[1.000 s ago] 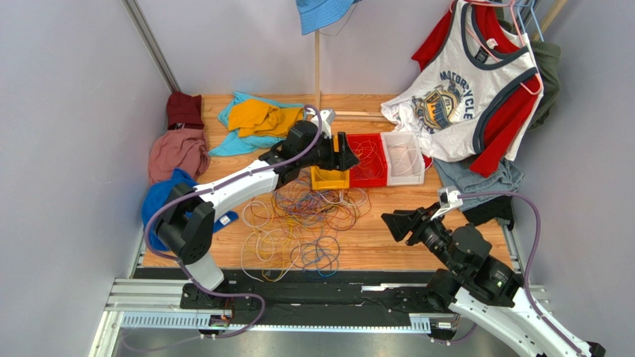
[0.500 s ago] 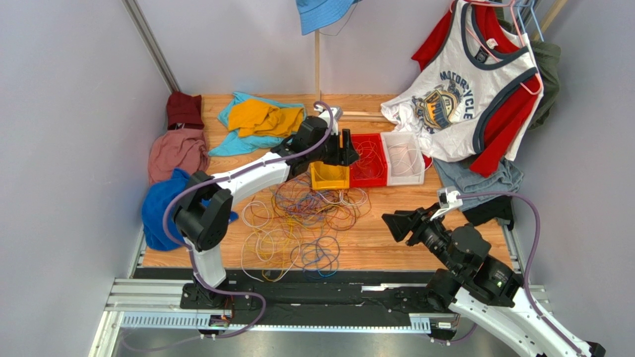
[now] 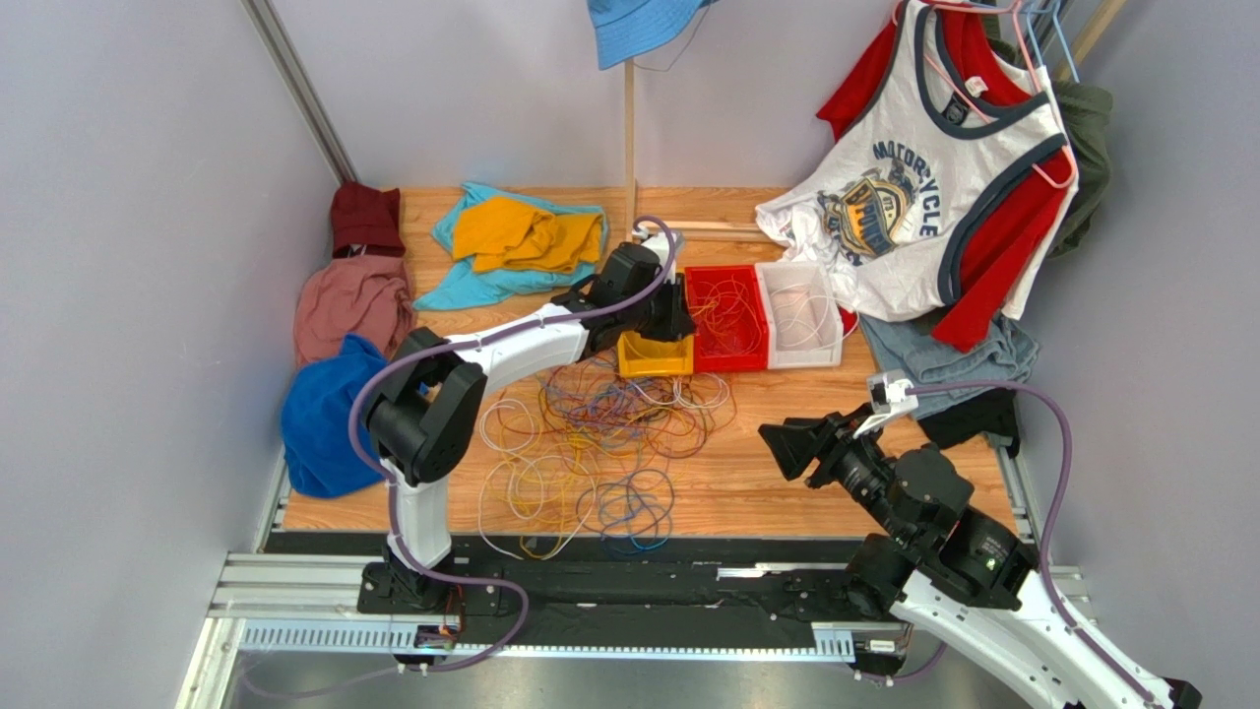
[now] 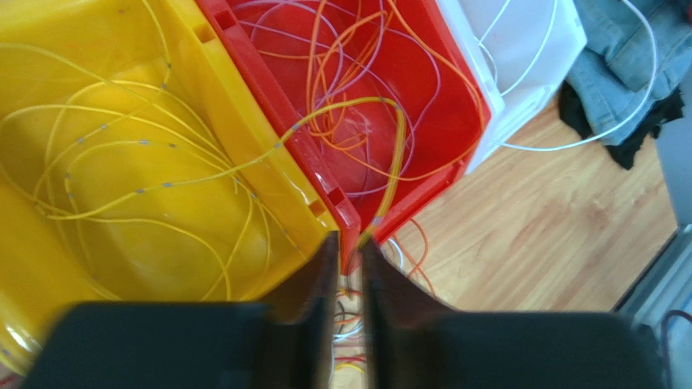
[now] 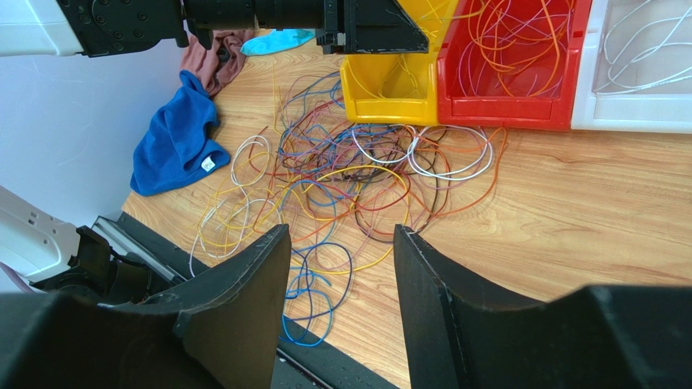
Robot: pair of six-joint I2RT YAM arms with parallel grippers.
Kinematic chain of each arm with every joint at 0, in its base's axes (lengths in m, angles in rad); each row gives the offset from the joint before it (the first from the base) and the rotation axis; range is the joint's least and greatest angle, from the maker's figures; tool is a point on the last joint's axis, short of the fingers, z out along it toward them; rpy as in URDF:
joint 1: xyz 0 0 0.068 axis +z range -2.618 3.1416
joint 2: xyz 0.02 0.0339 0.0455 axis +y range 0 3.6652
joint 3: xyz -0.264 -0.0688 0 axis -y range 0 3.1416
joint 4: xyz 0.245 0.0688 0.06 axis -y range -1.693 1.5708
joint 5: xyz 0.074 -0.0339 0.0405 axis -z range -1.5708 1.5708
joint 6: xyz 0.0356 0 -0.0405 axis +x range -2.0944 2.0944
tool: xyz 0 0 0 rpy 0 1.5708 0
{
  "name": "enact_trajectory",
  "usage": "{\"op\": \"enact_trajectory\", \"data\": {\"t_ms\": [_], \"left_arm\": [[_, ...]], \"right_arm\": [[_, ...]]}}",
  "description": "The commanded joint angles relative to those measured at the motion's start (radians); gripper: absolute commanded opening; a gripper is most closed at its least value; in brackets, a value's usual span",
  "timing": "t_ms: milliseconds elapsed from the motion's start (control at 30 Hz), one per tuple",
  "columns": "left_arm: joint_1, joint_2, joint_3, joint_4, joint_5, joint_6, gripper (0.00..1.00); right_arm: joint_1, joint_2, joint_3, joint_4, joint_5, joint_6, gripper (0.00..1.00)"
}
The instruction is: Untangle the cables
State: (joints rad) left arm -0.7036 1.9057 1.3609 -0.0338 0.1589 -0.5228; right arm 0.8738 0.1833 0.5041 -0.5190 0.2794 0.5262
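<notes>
The cables lie as a loose multicoloured tangle on the wooden table in front of three bins, also seen in the right wrist view. My left gripper hovers over the corner where the yellow bin meets the red bin. Its jaws stand almost together with a thin slit between them. A yellow cable arcs from the yellow bin over the red one down to their tips; whether it is pinched I cannot tell. My right gripper hangs open above the table, right of the tangle, empty.
The yellow bin holds yellow cables, the red bin orange and purple ones, the white bin white ones. Clothes lie at the back left and right. A blue cloth sits by the left edge.
My left arm has moved lower over the bins, and its jaws have gone from wide apart to nearly together. The right arm has not moved.
</notes>
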Motion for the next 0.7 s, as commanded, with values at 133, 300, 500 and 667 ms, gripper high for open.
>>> {"op": "enact_trajectory", "data": {"t_ms": [133, 300, 500, 667], "left_arm": [[0.022, -0.121, -0.017, -0.017, -0.157, 0.023, 0.00], [0.065, -0.157, -0.017, -0.136, -0.265, 0.001, 0.00], [0.069, -0.073, 0.115, -0.290, -0.341, 0.027, 0.00], [0.069, 0.018, 0.173, -0.316, -0.343, 0.030, 0.00]], "right_arm": [[0.002, 0.001, 0.028, 0.020, 0.009, -0.011, 0.53], [0.002, -0.007, 0.025, 0.020, 0.009, -0.006, 0.53], [0.002, -0.010, 0.021, 0.022, 0.006, -0.002, 0.53], [0.002, -0.018, 0.022, 0.014, 0.014, -0.012, 0.54]]}}
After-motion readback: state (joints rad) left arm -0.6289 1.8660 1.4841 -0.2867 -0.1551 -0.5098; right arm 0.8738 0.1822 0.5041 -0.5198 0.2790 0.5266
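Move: The yellow cable runs between the left hand's nearly shut fingertips, over the yellow-red bin seam. The yellow bin's middle is about 4 cm left and 1 cm ahead, the red bin's some 6 cm right and 1 cm ahead, both roughly 8 cm below. The cable tangle lies 12 cm left, 9 cm back and 11 cm below. From the idle right hand, the gripped stretch of cable is roughly 16 cm ahead, 11 cm left and 9 cm lower. The left fingers pinch the yellow cable shut and carry it 8 cm left, 5 cm forward across the yellow bin. ##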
